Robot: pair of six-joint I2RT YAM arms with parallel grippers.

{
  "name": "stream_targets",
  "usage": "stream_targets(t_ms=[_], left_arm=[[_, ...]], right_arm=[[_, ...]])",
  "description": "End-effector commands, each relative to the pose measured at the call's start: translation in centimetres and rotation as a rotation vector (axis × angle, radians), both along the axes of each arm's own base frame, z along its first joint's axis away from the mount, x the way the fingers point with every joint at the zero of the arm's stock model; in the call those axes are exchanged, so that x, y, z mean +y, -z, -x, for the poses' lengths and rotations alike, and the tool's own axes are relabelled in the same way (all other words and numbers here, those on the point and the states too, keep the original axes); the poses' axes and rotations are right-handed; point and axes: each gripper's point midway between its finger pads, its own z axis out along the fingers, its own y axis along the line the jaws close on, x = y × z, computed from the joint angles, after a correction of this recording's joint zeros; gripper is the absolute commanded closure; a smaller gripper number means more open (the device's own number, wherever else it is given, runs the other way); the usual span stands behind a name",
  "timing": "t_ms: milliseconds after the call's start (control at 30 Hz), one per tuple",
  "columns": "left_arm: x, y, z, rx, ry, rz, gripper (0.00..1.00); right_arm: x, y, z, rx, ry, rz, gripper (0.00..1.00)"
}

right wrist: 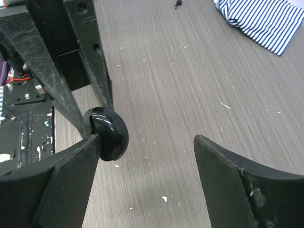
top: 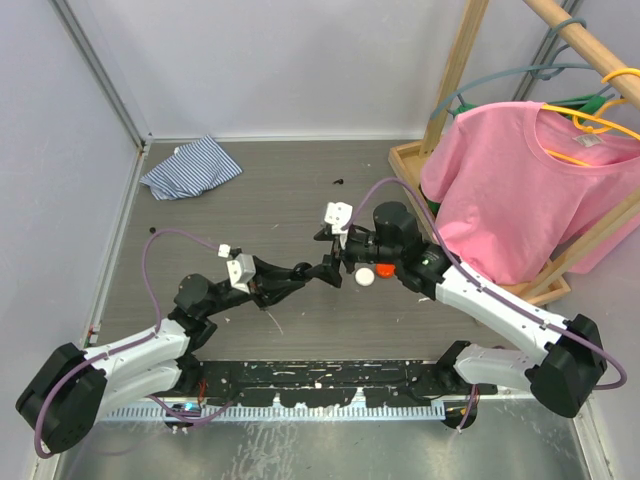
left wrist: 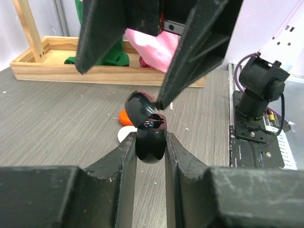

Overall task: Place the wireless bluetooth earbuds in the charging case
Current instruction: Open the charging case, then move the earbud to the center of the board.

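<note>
My left gripper [left wrist: 151,138] is shut on the body of a glossy black charging case [left wrist: 151,147], held above the table with its lid [left wrist: 140,105] hinged open. Something glints inside the open top, and a black earbud lies on the table farther back. My right gripper [right wrist: 146,138] is open and faces the left one, with one fingertip [right wrist: 88,147] against the rounded lid [right wrist: 111,133]. In the top view both grippers meet mid-table, left gripper [top: 299,278] and right gripper [top: 347,255].
A white round case [top: 366,276] and an orange-red piece [top: 385,269] lie on the table just beneath the grippers. A striped cloth [top: 190,167] is back left. A pink shirt [top: 520,180] hangs on a wooden rack [top: 410,160] at right.
</note>
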Motion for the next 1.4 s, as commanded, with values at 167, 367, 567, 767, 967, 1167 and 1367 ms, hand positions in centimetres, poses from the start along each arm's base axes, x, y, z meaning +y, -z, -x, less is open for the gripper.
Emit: stream_targets(t_ms=[167,367,567,767,967,1167,1367], left_arm=[[-0.4,-1.9,1.4,-0.08,0.061,0.031,1.0],[-0.4,-1.9,1.2,-0.076,0.047,0.032,1.0],[0.1,-0.9,-1.3,0.001,-0.079,-0.001,1.0],[1.6,0.7,-4.8,0.1,-0.288,-0.033,1.0],[3.0,1.3,-6.5,0.141,-0.415,-0.034,1.0],[4.3,1.6,-7.4,0.153,-0.501,-0.03,1.0],[4.6,1.7,-7.5,0.147,-0.518,-0.038,1.0]], right_arm=[[-0.2,-4.9,-2.1,-0.112,0.083,-0.095,0.16],[-0.1,-4.7,-2.3,-0.1,0.088,-0.094,0.15],[0.0,-4.9,-2.7,-0.094,0.109,-0.115,0.14],[-0.7,-4.1,-5.5,-0.054,0.235,-0.116,0.14],[-2.1,-2.2,-10.6,0.025,0.436,-0.098,0.14],[-4.6,1.4,-17.2,0.086,0.692,-0.046,0.16],[-6.8,4.3,-23.2,0.12,0.861,-0.041,0.19]])
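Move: The black earbud lies on the table about 30 cm ahead of the right hand, some 5 cm to its right and 20 cm below. The black charging case, held by the left hand, is about 4 cm back and 4 cm left of the right hand, 2 cm lower. At table height, the white case lies 2 cm ahead and 11 cm right, the orange case 4 cm ahead and 16 cm right. From the left hand the earbud is about 34 cm ahead, 9 cm right and 17 cm below. Forward, after a brief near-standstill, the right hand speeds away from the case, some 18 cm out and 6 cm to its right, sinking about 7 cm towards the earbud, swinging clockwise by about 40 degrees, fingers wide open; its fingertip comes free of the lid. The left hand, still gripping the case, goes forward, left and down, turning counter-clockwise. ##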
